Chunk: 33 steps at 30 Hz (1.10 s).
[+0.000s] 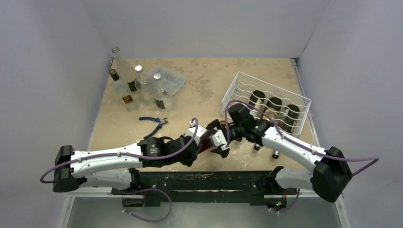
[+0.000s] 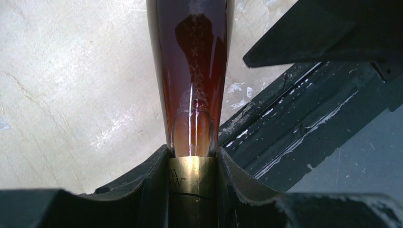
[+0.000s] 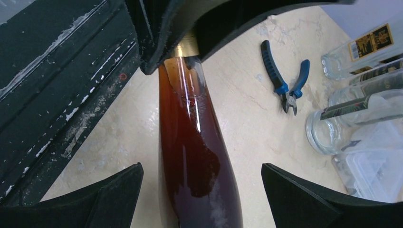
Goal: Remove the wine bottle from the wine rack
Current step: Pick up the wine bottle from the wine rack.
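The wine bottle (image 1: 205, 143) is dark amber glass with a gold foil neck and hangs between my two arms, off the white wire wine rack (image 1: 237, 80) at the right. My left gripper (image 2: 194, 176) is shut on the gold foil neck of the bottle (image 2: 195, 71). My right gripper (image 3: 202, 190) stands open astride the bottle's wider body (image 3: 195, 161), with a gap on each side of the glass. In the right wrist view the left fingers (image 3: 161, 33) show clamped at the neck. Three dark bottles (image 1: 273, 107) still lie in the rack.
Blue-handled pliers (image 1: 154, 122) lie left of centre. Several clear glass bottles (image 1: 138, 85) and a clear plastic box (image 1: 172, 77) stand at the back left. The black base rail (image 1: 209, 183) runs along the near edge. Walls close in on both sides.
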Each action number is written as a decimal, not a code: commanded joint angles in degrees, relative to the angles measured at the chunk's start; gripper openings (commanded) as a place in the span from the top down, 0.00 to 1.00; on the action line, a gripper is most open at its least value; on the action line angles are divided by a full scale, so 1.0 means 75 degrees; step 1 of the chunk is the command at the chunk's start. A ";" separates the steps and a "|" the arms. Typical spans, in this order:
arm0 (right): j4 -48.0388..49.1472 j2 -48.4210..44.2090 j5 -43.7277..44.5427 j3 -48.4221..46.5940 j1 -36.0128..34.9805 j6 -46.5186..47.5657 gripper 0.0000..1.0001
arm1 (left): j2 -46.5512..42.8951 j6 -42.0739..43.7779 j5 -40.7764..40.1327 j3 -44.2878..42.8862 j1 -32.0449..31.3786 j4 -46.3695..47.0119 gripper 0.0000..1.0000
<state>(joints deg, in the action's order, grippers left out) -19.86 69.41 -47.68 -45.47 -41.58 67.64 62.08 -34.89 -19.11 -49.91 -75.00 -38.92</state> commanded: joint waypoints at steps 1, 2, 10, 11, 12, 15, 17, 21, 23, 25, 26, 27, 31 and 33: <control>0.0574 0.0073 0.0368 0.0275 -0.0333 0.0037 0.01 | -0.0036 -0.0055 0.0168 -0.0749 0.0049 0.0639 1.00; 0.0638 0.0084 0.0431 0.0343 -0.0373 0.0075 0.01 | -0.0038 -0.0090 0.0178 -0.0751 0.0060 0.0650 1.00; 0.1134 0.0172 0.0984 0.0743 -0.0795 0.0263 0.05 | -0.0074 -0.0312 0.0333 -0.0696 0.0132 0.0869 1.00; 0.1187 0.0184 0.1050 0.0762 -0.0839 0.0241 0.06 | -0.0075 -0.0352 0.0348 -0.0693 0.0143 0.0890 1.00; 0.1252 0.0196 0.1094 0.0772 -0.0877 0.0196 0.08 | -0.0066 -0.0378 0.0356 -0.0692 0.0145 0.0915 1.00; 0.1513 0.0240 0.1312 0.0807 -0.1006 0.0020 0.13 | -0.0054 -0.0460 0.0369 -0.0682 0.0156 0.0978 1.00; 0.1701 0.0287 0.1476 0.0855 -0.1077 -0.0084 0.16 | -0.0063 -0.0518 0.0379 -0.0690 0.0168 0.1011 1.00; 0.1983 0.0332 0.1728 0.0891 -0.1179 -0.0227 0.26 | -0.0075 -0.0580 0.0401 -0.0693 0.0180 0.1094 1.00; 0.2003 0.0306 0.1773 0.0850 -0.1174 -0.0288 0.34 | -0.0064 -0.0604 0.0404 -0.0689 0.0186 0.1138 1.00; 0.1992 0.0258 0.1787 0.0803 -0.1179 -0.0338 0.42 | -0.0065 -0.0639 0.0404 -0.0661 0.0192 0.1176 1.00; 0.1986 0.0239 0.1796 0.0783 -0.1182 -0.0360 0.46 | -0.0079 -0.0658 0.0404 -0.0668 0.0202 0.1194 0.98; 0.1991 0.0222 0.1798 0.0777 -0.1182 -0.0383 0.49 | -0.0094 -0.0694 0.0404 -0.0649 0.0203 0.1205 0.95; 0.1968 0.0214 0.1707 0.0710 -0.1172 -0.0494 0.57 | -0.0304 -0.0837 0.0392 -0.0469 0.0203 0.1383 0.75; 0.1982 0.0215 0.1608 0.0669 -0.1170 -0.0589 0.59 | -0.0460 -0.0925 0.0392 -0.0349 0.0203 0.1486 0.65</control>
<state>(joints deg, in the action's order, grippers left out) -6.72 71.94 -35.24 -39.31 -50.19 65.73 62.59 -38.94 -16.88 -51.33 -73.52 -38.37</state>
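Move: Held by its gold neck in the left hand, the wine bottle slants so that its middle lies about 5 cm forward, 5 cm right and 6 cm below that hand. From the open right hand its middle is level fore-and-aft, some 2 cm left and 3 cm below. The pliers lie roughly 28 cm left and 6 cm ahead of the right hand, the nearest clear bottle 23 cm left and 14 cm ahead, the wine rack 28 cm right and 15 cm ahead. Sinking about 3.5 cm and easing some 2 cm left, the right hand brings its wide-open fingers down around the wine bottle's body, rolls slightly, then closes them to roughly two-thirds open until both pads pinch the glass below the neck. The left hand keeps its pinch on the gold foil, nearly still. ##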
